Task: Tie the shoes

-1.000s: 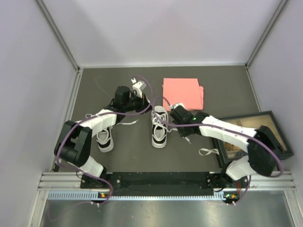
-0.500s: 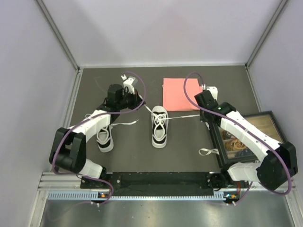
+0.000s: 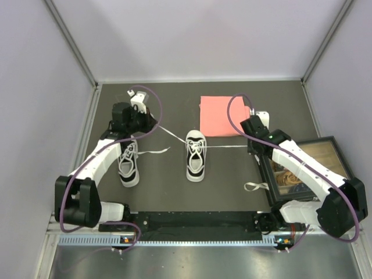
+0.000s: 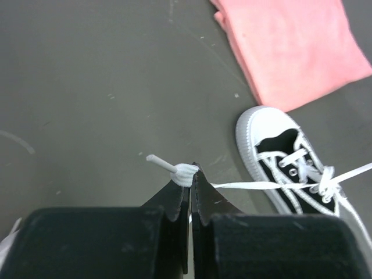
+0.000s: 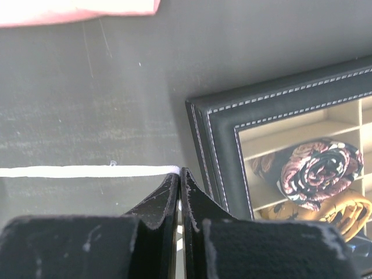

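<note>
Two white and black shoes stand on the dark mat: one in the middle (image 3: 196, 157), the other to its left (image 3: 128, 167) under my left arm. The middle shoe's (image 4: 273, 148) laces are stretched out to both sides. My left gripper (image 3: 152, 123) is shut on the left lace's (image 4: 256, 185) end; its tip pokes out past the fingertips (image 4: 174, 189). My right gripper (image 3: 249, 145) is shut on the right lace (image 5: 87, 171), which runs taut to the left of the jaws. In the wrist views both grippers, left (image 4: 190, 174) and right (image 5: 179, 171), show their jaws pressed together.
A folded pink cloth (image 3: 224, 115) lies behind the middle shoe. A black box (image 3: 325, 142) with patterned rolled items stands at the right, close to my right gripper. A white strap (image 3: 253, 186) lies by the box's near corner. Grey walls enclose the mat.
Both grippers have moved apart, the left one leftward and back, the right one from beside the middle shoe to the box, drawing the laces out straight.
</note>
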Robot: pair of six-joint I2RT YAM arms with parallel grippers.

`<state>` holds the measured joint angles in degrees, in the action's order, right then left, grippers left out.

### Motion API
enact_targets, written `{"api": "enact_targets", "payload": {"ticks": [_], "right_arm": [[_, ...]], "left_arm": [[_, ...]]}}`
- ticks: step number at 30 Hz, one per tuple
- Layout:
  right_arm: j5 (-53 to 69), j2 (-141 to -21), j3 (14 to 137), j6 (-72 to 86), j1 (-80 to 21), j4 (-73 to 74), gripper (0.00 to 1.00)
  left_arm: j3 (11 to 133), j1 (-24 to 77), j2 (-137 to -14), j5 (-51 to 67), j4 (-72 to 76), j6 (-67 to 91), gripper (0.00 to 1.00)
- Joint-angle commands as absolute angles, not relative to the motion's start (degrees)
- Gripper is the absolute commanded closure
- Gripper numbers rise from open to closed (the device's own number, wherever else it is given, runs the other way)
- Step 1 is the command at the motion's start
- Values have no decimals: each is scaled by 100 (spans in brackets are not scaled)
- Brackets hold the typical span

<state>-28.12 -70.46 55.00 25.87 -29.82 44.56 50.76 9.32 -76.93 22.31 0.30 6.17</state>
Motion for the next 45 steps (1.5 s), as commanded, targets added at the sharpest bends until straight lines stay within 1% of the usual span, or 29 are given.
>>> {"api": "enact_targets", "payload": {"ticks": [1,8,14,20,30,33,34,38,42,45], "right_arm": [[-2927,-6899,5423,2646,-2909,4544,100],[-3041,-7040,5309,2637,-2909,4614,100],[-3102,-7128,5098,2619,-2900,4579,100],[-3094,-7163,4948,2663,-2892,4526,100],[-3208,-7602,5124,2786,-2892,4755,100],[-3164,-7708,5159,2769,-2892,4755,100],[-3016,-7725,5150,2725,-2883,4711,100],[-2383,-7822,5203,2348,-2909,4395,100],[-1750,-7963,5370,2013,-2900,4219,100],[-1267,-8068,5537,1785,-2909,4122,100]], "left_arm": [[4878,633,-7225,1829,-386,97,100],[4571,159,-6838,1643,-615,35,100],[4439,36,-6689,1442,-659,-87,100],[4421,-412,-6767,1397,-642,-149,100],[4535,-545,-7022,1371,-694,-378,100],[4518,-545,-7092,1756,-729,-518,100],[4535,-528,-7110,2436,-851,-666,100],[4544,-352,-7303,3513,-1167,-913,100],[4553,-45,-7497,3832,-1546,-1291,100],[4500,412,-7497,3693,-1862,-1634,100]]}}
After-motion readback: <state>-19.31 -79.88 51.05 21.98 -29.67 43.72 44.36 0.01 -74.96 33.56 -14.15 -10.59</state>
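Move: The knot on the middle shoe lies about 18 cm to the left hand's right, 8 cm back and 9 cm lower; from the right hand it is roughly 22 cm left, 3 cm ahead and 5 cm lower. The second shoe's middle is some 13 cm left of the left hand and 15 cm back. From the right hand, the pink cloth is about 19 cm ahead and 8 cm left, the black case's middle 29 cm right and 5 cm back. The middle shoe's lace, already stretched between both shut grippers, is drawn out farther by the left hand, about 11 cm left and slightly down, turning some 15 degrees counter-clockwise; it then swings back right and clockwise, sinking and drawing back. Still pinching its end, the right hand sinks about 7 cm beside the case, easing slightly back. ##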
